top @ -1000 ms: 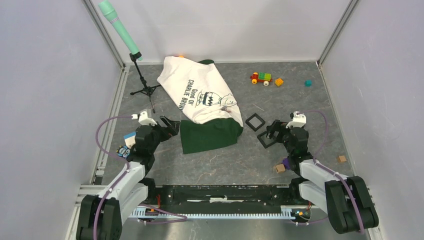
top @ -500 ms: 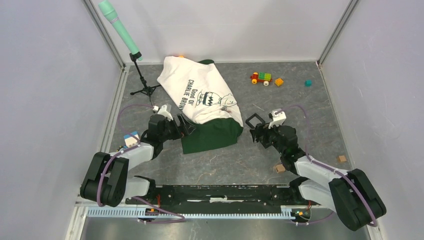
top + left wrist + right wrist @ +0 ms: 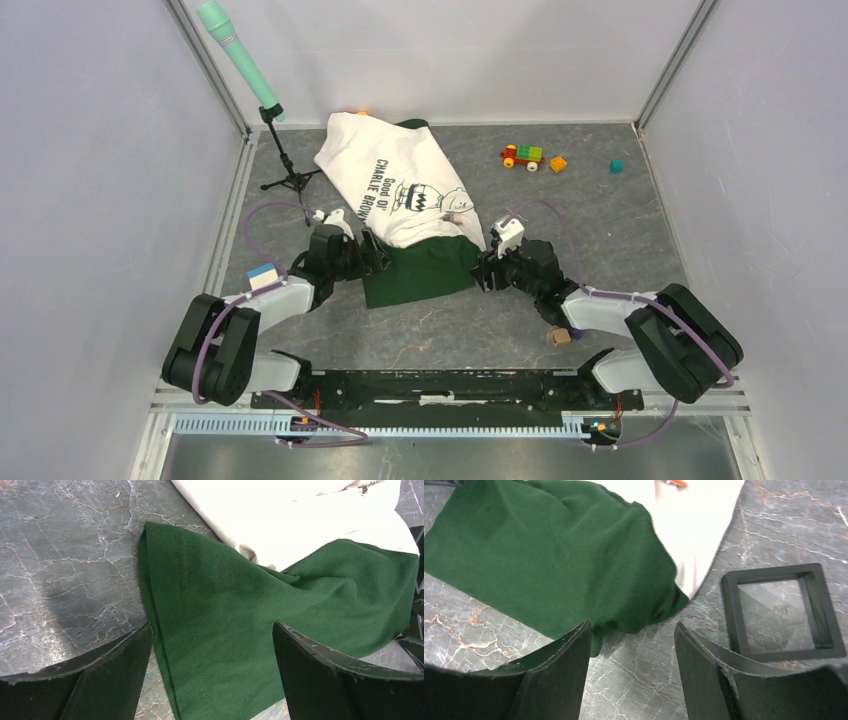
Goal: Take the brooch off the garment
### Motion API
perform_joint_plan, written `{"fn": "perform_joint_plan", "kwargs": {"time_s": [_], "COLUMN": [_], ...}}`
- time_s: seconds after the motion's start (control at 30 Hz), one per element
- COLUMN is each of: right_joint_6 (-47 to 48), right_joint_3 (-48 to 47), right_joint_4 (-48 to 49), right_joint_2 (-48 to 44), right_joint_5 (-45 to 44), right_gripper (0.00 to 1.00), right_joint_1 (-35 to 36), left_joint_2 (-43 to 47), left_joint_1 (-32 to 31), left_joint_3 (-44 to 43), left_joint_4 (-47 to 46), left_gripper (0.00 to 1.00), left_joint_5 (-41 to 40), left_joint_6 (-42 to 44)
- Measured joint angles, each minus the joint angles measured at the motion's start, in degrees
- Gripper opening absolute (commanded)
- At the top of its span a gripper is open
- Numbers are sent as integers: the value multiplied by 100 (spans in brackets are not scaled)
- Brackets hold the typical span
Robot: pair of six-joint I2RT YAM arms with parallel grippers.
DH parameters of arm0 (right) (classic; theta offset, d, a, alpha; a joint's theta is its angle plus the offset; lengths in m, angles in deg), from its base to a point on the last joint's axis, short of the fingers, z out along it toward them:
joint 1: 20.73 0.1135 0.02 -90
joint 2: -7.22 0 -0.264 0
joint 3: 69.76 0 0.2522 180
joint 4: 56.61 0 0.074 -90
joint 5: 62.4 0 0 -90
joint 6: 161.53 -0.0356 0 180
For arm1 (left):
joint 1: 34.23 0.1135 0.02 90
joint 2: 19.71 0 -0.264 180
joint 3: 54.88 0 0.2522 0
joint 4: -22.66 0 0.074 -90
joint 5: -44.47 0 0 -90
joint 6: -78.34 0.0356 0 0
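The garment point(image 3: 395, 185) lies spread at mid table, white with a black cartoon print, its dark green part point(image 3: 420, 272) nearest me. A small dark brooch point(image 3: 452, 213) sits on the white cloth right of the print; a bit of it shows as a chain-like piece point(image 3: 367, 486) in the left wrist view. My left gripper point(image 3: 372, 255) point(image 3: 212, 630) is open, its fingers straddling the green hem's left edge. At the green part's right corner my right gripper point(image 3: 483, 270) point(image 3: 631, 627) is open, and the green cloth point(image 3: 549, 565) reaches its left finger.
A black square frame point(image 3: 784, 653) lies just right of the right gripper. A tripod point(image 3: 290, 180) holding a mint cylinder point(image 3: 238, 55) stands at the back left. A toy car point(image 3: 522, 155), an orange block point(image 3: 557, 164) and a teal block point(image 3: 616, 166) lie at the back right. A wooden cube point(image 3: 558, 337) sits near the right arm.
Both arms have reached inward to the garment's green part, the left to its left edge, the right to its right corner. The right gripper's jaws have narrowed.
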Motion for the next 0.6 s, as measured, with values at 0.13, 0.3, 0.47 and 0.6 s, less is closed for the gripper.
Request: {"fn": "perform_joint_plan", "kwargs": {"time_s": [0.13, 0.3, 0.47, 0.6], "right_joint_6": [94, 186, 407, 885], "right_joint_3": [-129, -551, -612, -728], "right_joint_4": [-24, -208, -295, -299], "right_joint_2": [216, 726, 789, 800], "right_joint_5": [15, -280, -184, 789], "right_gripper": [44, 0, 0, 23], "right_joint_1": [232, 490, 940, 1784], "left_joint_2": [4, 4, 118, 474], "left_joint_1": [-15, -138, -203, -212], "left_joint_3": [0, 0, 0, 13], "left_joint_4": [4, -2, 2, 2], "left_gripper": [93, 92, 93, 94], "left_joint_5": [20, 81, 90, -105], "left_joint_6": [13, 98, 111, 111]}}
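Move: The near right corner of the garment's green hem lies about 3 cm left of the right hand, roughly level with it in reach and 3 cm below. From that hand the brooch is some 14 cm ahead and 6 cm left, and the farther black frame about 8 cm ahead and 7 cm right. From the left hand, the hem corner is roughly 21 cm right and 4 cm back. The right fingers shut on the green hem near its right corner, pinching the cloth after easing about 3 cm left and 1.5 cm down onto it. Then, keeping that grip, the hand sweeps fast leftward and back towards the base, about 7 cm left and 7 cm back, swinging some 25 degrees counter-clockwise. The left hand, fingers still open, ends about 2.5 cm higher over the hem. ##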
